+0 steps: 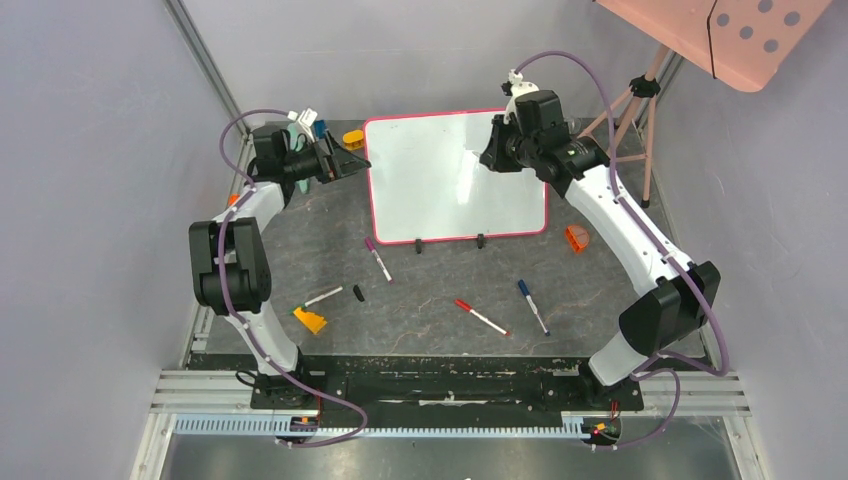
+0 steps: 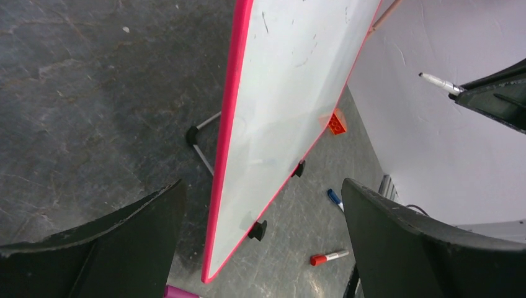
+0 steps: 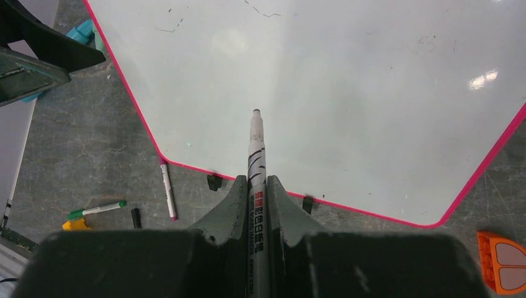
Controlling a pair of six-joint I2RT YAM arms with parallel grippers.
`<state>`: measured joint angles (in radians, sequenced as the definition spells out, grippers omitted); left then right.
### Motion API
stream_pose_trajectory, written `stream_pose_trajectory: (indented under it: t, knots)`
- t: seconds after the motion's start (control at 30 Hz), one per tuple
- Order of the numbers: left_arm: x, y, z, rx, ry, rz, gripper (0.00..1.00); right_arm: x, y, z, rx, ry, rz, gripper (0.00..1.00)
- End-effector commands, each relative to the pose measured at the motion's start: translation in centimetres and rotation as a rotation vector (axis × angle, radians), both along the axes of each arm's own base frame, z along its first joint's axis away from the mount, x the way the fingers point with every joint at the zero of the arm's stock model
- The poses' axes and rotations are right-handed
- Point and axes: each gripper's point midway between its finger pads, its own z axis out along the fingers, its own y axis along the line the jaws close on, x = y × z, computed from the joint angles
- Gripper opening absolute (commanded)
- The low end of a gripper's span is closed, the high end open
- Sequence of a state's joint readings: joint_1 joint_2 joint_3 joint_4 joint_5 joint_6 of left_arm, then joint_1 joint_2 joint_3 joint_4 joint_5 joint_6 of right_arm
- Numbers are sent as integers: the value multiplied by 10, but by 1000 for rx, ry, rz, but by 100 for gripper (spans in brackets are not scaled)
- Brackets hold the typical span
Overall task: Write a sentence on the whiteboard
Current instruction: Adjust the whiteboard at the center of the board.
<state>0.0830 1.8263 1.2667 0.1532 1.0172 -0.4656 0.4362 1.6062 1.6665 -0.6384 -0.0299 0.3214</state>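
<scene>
The whiteboard [image 1: 455, 175] stands tilted on two black feet at the back of the table, pink-red framed. Its face [image 3: 347, 93] carries only a few faint stray marks; the sentence is not in view. My right gripper [image 1: 497, 150] hovers over the board's upper right part, shut on a white-barrelled marker [image 3: 256, 149]. The marker's dark uncapped tip points at the board and stays off its surface [image 2: 437, 82]. My left gripper [image 1: 352, 160] is open beside the board's upper left edge, holding nothing. In the left wrist view the board [image 2: 273, 112] shows edge-on between the wide fingers [image 2: 372, 236].
Loose markers lie in front of the board: purple [image 1: 378, 260], red [image 1: 481, 317], blue [image 1: 533, 306], green [image 1: 322, 297] beside a yellow-orange block [image 1: 312, 320], plus a black cap [image 1: 358, 293]. An orange block [image 1: 576, 238] sits right of the board. A tripod [image 1: 640, 110] with a salmon panel [image 1: 740, 35] stands back right.
</scene>
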Motion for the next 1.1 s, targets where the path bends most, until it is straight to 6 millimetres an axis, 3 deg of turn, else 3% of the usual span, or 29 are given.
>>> stream_pose_trajectory:
  t: [0.0, 0.23, 0.47, 0.67, 0.83, 0.93, 1.07]
  knots:
    - [-16, -4, -1, -2, -34, -77, 100, 9, 2, 20, 24, -64, 4, 0]
    - [-28, -4, -43, 6, 61, -95, 100, 10, 10, 13, 54, -50, 26, 0]
    - [-38, -11, -57, -78, 143, -127, 100, 11, 9, 11, 53, -48, 22, 0]
    - [-39, -18, -59, -200, 187, -174, 100, 10, 9, 6, 54, -38, 22, 0]
    - [-36, -21, -47, -303, 149, -184, 100, 12, 11, 4, 57, -37, 21, 0]
    - [-40, -23, -28, -369, 5, -231, 100, 13, 12, 2, 58, -33, 20, 0]
    - [-40, -25, -39, -371, 28, -252, 100, 16, 12, 1, 62, -35, 16, 0]
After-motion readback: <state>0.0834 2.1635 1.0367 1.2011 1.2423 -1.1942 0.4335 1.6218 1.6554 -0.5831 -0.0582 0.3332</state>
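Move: Just past the left hand's open fingers stands the whiteboard's left edge, its midpoint level with the hand, about 4 cm to the right and some 8 cm lower. The purple marker lies about 12 cm back and 3 cm right, the yellow ring 13 cm ahead and 2 cm left, the green microphone 9 cm ahead and 13 cm left, all some 18 cm down. From the right hand, the edge's midpoint is roughly 20 cm left, 4 cm ahead and 16 cm below. Sinking about 7 cm while drawing back almost 4 cm, the left hand comes down beside the whiteboard's left edge with its fingers wide open, easing a couple of centimetres right towards it. Near the end it edges roughly 1 cm forward again and the wrist lifts the right-pointing fingertips some 20 degrees to about level, lining the open gap up with the rim. ##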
